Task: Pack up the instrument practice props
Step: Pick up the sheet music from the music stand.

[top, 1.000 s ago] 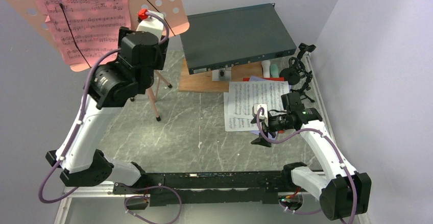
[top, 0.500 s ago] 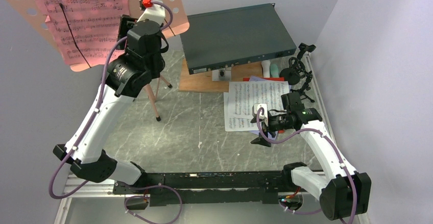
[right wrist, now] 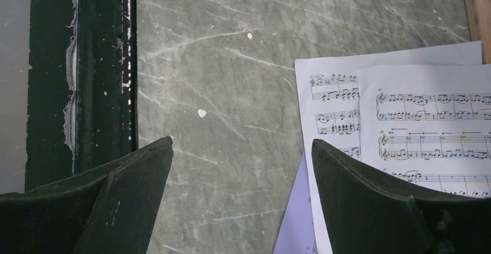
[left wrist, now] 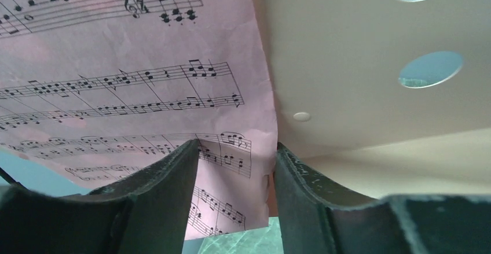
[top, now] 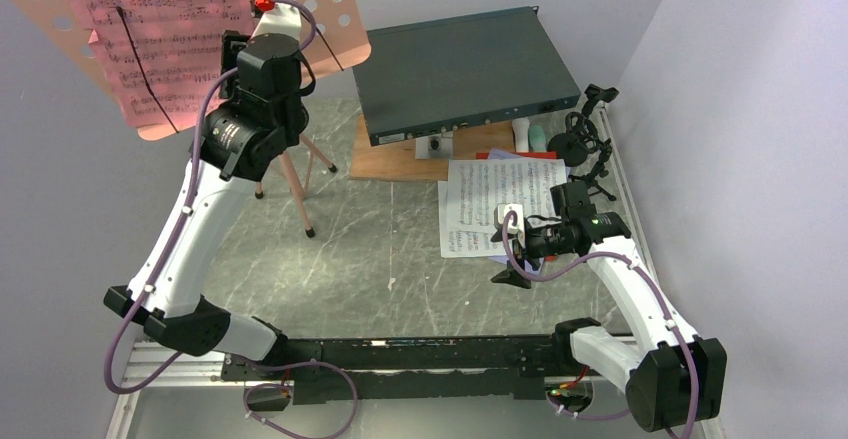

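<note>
The salmon-pink perforated music stand (top: pixel 320 9) stands at the back left on its tripod (top: pixel 298 194), with a pink sheet-music page (top: pixel 165 39) on its desk. In the left wrist view, my left gripper (left wrist: pixel 237 144) is raised to the stand (left wrist: pixel 359 109). Its jaws stand apart with the pink page's (left wrist: pixel 145 63) lower right corner between them. My right gripper (right wrist: pixel 242 141) hangs open over bare table beside the white pages (right wrist: pixel 417 121) and a lavender page (right wrist: pixel 295 213). That pile (top: pixel 500 199) lies at the right, near the black mic stand (top: pixel 585 144) and two small tubes (top: pixel 522 134).
A dark grey rack-mount box (top: pixel 465 69) rests on a wooden board (top: pixel 400 159) at the back centre. Walls close in the back and right sides. A black rail (top: pixel 420 354) runs along the near edge and also shows in the right wrist view as the rail (right wrist: pixel 81 80).
My left arm has swung to the back left, closer to the stand's desk, and its jaws have narrowed around the pink page's corner. The right arm has not moved.
</note>
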{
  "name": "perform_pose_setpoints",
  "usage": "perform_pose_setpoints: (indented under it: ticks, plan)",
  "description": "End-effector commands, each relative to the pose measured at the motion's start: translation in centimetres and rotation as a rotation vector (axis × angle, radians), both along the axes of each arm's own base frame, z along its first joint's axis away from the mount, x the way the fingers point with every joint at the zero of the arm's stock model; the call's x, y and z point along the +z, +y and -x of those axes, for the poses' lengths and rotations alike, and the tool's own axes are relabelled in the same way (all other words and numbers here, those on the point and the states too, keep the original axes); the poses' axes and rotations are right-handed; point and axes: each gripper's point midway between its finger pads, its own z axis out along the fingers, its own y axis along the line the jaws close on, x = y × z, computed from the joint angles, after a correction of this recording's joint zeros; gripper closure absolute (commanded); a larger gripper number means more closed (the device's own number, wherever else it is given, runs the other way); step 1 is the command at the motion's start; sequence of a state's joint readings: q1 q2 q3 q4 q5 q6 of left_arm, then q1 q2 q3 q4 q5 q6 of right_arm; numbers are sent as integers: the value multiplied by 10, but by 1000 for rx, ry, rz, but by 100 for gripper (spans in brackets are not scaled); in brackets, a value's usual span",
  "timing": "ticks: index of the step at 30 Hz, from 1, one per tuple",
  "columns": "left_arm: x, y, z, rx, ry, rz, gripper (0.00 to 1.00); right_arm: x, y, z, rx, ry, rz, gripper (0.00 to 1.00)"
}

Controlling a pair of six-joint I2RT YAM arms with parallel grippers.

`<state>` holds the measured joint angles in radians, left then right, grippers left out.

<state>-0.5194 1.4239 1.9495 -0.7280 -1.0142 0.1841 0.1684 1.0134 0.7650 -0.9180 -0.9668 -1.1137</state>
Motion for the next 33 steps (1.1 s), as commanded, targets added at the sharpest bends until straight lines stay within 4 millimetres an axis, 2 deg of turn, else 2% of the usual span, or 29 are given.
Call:
perform_pose_setpoints:
  ticks: [1, 3, 6, 10, 15, 17, 23, 24, 28, 33]
  plan:
    - [0, 5, 5, -9, -24, 63, 47, 6, 3, -1, 8, -32, -33, 7]
    - [1, 7, 8, -3, -27, 63, 54, 6, 3, -1, 8, -31, -33, 7]
    - [3, 11, 14, -3, -34, 68, 70, 5, 3, -2, 6, -29, -32, 7]
    - [9, 10, 24, -49, -52, 97, 98, 5, 3, -2, 5, -28, -31, 7]
    - [24, -3, 39, -217, -100, 161, 100, 4, 3, -2, 3, -24, -32, 7]
    - [30, -15, 46, -327, -124, 193, 100, 3, 2, -2, 2, -22, -30, 7]
    - [54, -69, 80, -753, -237, 232, 100, 3, 2, -3, -2, -21, -28, 7]
    - [55, -83, 88, -849, -244, 229, 100, 2, 1, -3, -2, -22, -28, 7]
    - [51, -118, 113, -1099, -223, 209, 100, 2, 1, -3, -3, -18, -27, 7]
    - [34, -143, 132, -1285, -156, 187, 100, 1, 1, -3, -5, -18, -27, 7]
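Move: The sheet music on the stand has its right edge, near the bottom corner, already between my open left fingers. Its middle lies about 10 cm to my left, 2 cm ahead and some 6 cm higher. The stand's left wire arm crosses it roughly 14 cm left and 2 cm back of my hand; the right wire arm is about 10 cm right and 4 cm ahead. From my idle right hand the sheet is some 60 cm left, 22 cm ahead and 38 cm up. I shut my left fingers on the lower right edge of the pink sheet, sinking barely a centimetre as they close. Then, speeding up, I keep the pinch and draw back about 12 cm and right about 11 cm, away from the left wire arm, rising some 5 cm and swinging the wrist about 60 degrees clockwise. ##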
